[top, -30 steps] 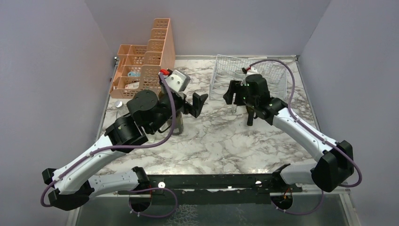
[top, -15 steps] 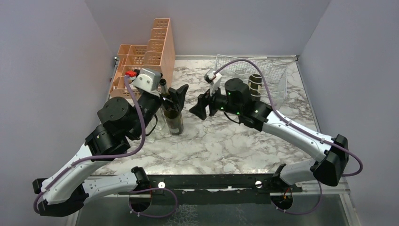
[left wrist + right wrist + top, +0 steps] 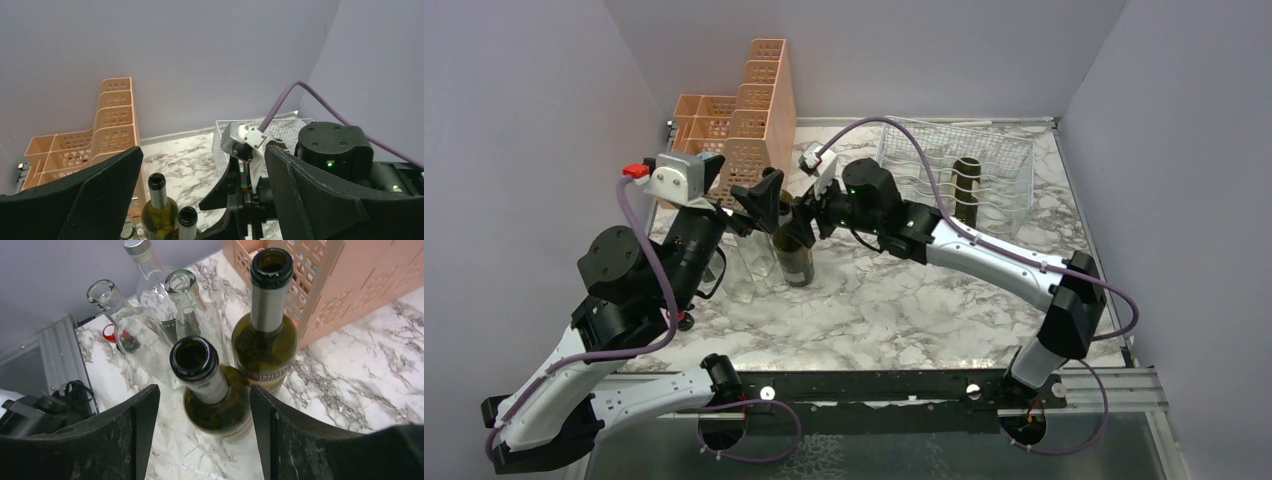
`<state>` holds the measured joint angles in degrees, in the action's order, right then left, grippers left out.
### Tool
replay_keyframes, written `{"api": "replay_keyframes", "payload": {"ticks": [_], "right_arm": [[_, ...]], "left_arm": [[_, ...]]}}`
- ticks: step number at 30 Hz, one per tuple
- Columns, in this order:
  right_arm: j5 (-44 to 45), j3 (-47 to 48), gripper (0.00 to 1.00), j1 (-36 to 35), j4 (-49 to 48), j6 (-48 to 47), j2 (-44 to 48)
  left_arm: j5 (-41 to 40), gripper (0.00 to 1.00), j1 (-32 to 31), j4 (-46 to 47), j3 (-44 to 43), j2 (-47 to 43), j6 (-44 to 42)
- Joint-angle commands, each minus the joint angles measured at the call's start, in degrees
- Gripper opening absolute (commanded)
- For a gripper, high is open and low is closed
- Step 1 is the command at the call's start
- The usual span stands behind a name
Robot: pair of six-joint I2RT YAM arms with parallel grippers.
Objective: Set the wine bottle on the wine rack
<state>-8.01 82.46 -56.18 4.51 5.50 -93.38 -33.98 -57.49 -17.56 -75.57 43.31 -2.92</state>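
Two green wine bottles stand side by side on the marble table. The nearer wine bottle stands between the fingers of my right gripper, which is open and apart from the glass on both sides. The other green bottle stands just behind it. My left gripper hangs open and empty above and left of these bottles. The wire wine rack sits at the back right with a dark bottle in it.
Three clear glass bottles stand close on the left of the green ones. A peach stepped organizer stands at the back left, right behind the bottles. My two wrists are close together over the bottles.
My right gripper has swung left from the wine rack to the green bottles, leaving a dark bottle in the rack. My left gripper has drawn back to the left.
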Motion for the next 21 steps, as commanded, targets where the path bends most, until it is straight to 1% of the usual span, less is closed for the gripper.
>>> {"api": "replay_keyframes", "payload": {"ticks": [1,4,10,13,15,18,21], "right_arm": [[1.1,5.0,0.67,-1.1,-2.5,-3.0,-4.7],[0.7,6.6,0.62,-1.5,-2.7,-3.9,-6.7],[1.2,7.1,0.43,-2.1,-3.7,-5.2,-8.1],[2.3,5.5,0.28,-2.4,-5.4,-6.2,-7.0],[4.2,3.9,0.21,-2.8,-6.5,-6.9,-5.7],[6.9,1.5,0.15,-3.1,-7.6,-8.0,-3.1],[9.9,-0.8,0.10,-3.4,-8.0,-9.1,0.1]], "left_arm": [[-2.7,0.99,-0.2,1.7,-0.5,-1.5,-0.8],[-2.7,0.99,-0.2,1.6,-0.2,-1.8,-0.6],[-2.6,0.99,-0.1,1.6,0.3,-2.0,-0.4],[-2.6,0.99,-0.2,1.4,0.5,-2.1,-0.5],[-2.3,0.99,-0.2,1.1,0.3,-2.1,-1.2],[-2.8,0.99,-0.2,0.6,0.0,-2.4,-1.7],[-2.8,0.99,-0.2,0.6,0.6,-2.8,-1.9]]}}
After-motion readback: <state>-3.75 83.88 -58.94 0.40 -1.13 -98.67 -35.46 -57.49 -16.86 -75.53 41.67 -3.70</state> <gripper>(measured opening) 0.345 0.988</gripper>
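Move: From the right gripper, the near wine bottle stands about 1 cm ahead and 4 cm to the left, its middle some 13 cm lower. The far wine bottle is roughly 9 cm ahead and 6 cm left; one clear bottle is 1 cm ahead and 12 cm left, another 5 cm back and 15 cm left, all similarly low. From the left gripper, the near wine bottle is about 7 cm straight ahead and 34 cm below. Slide the open right gripper some 3 cm left and 2 cm down, easing slightly forward, until the near wine bottle's neck is between the pads. Close the fingers to about half their starting gap so they pinch the neck just under its mouth, then keep hold, rolling the wrist about 5 degrees and easing back to the right by less than a centimetre. ##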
